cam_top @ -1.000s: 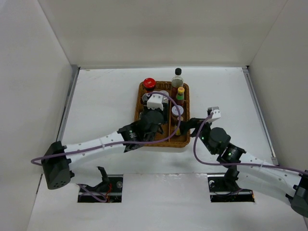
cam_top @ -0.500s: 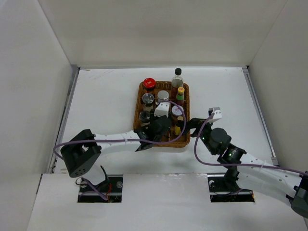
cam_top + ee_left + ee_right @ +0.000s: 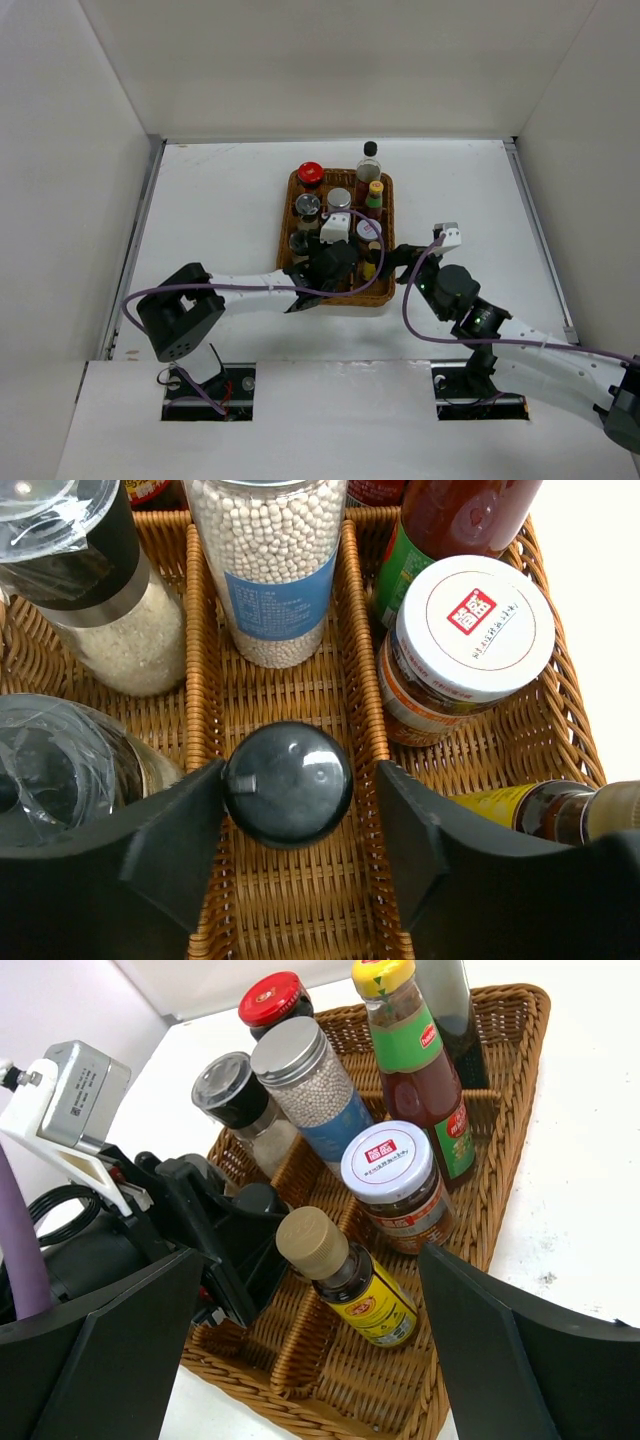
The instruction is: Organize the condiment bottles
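Several condiment bottles stand in the wicker tray [image 3: 286, 215]. My left gripper [image 3: 300, 785] is open around a black-capped bottle [image 3: 287, 783] in the near middle compartment. Its left finger touches the cap; the right finger stands a little off. Around it are a peppercorn jar [image 3: 272, 570], a white-lidded jar [image 3: 465, 640] and a salt grinder [image 3: 100, 600]. My right gripper [image 3: 310, 1260] is open and empty, above the tray's near right corner, over a tan-capped yellow-label bottle [image 3: 345, 1275]. A red-lidded jar [image 3: 310, 173] and a yellow-capped sauce bottle [image 3: 375, 192] stand at the tray's far end.
A black-capped clear bottle [image 3: 370, 157] stands at the tray's far edge. The left arm [image 3: 250, 290] lies across the table from the left, and the right arm [image 3: 500, 335] from the right. White walls enclose the table.
My left arm has drawn back toward the near end of the tray and its gripper has come down around the black-capped bottle. The right arm has not moved.
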`<move>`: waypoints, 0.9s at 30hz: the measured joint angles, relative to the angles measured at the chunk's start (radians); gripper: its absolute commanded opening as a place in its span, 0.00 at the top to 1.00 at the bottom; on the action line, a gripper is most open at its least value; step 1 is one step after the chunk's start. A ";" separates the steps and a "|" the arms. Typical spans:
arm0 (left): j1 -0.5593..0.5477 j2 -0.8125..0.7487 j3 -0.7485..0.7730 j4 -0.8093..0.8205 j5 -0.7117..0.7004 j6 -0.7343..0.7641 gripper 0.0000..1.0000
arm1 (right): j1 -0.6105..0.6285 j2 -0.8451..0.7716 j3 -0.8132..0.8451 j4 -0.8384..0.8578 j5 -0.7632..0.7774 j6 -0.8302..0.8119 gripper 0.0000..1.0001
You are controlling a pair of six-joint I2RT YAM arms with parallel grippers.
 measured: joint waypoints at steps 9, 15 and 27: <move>-0.001 -0.017 0.000 -0.010 0.003 -0.007 0.09 | 0.000 0.000 0.000 0.000 0.001 0.000 0.04; -0.002 -0.128 0.001 -0.028 0.003 0.011 0.00 | 0.000 -0.004 0.000 0.000 0.001 0.000 0.04; 0.037 -0.469 0.021 -0.043 -0.071 0.111 0.00 | -0.012 -0.060 -0.021 -0.001 0.041 0.008 0.00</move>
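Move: The black-capped condiment bottle stands in the basket's middle compartment between the left fingertips, its middle about 3 cm below them. From that hand, the blue-labelled jar is some 8 cm ahead, the white-lidded jar 7 cm right and 3 ahead, the yellow-labelled bottle 8 cm right and 3 back, and the dark-lidded jar about 8 cm left, all slightly lower. The black-capped bottle is roughly 13 cm left, 3 ahead and 12 below the right hand. Already loosened around the black cap, the left fingers spread to fully open while the hand stays put, then come clear as it climbs straight up off the bottle, about 18 cm and quickening. The wrist tips up some 20 degrees on the way, and towards the end the hand also swings about 6 cm left, towards the dark-lidded jar's side of the basket. ##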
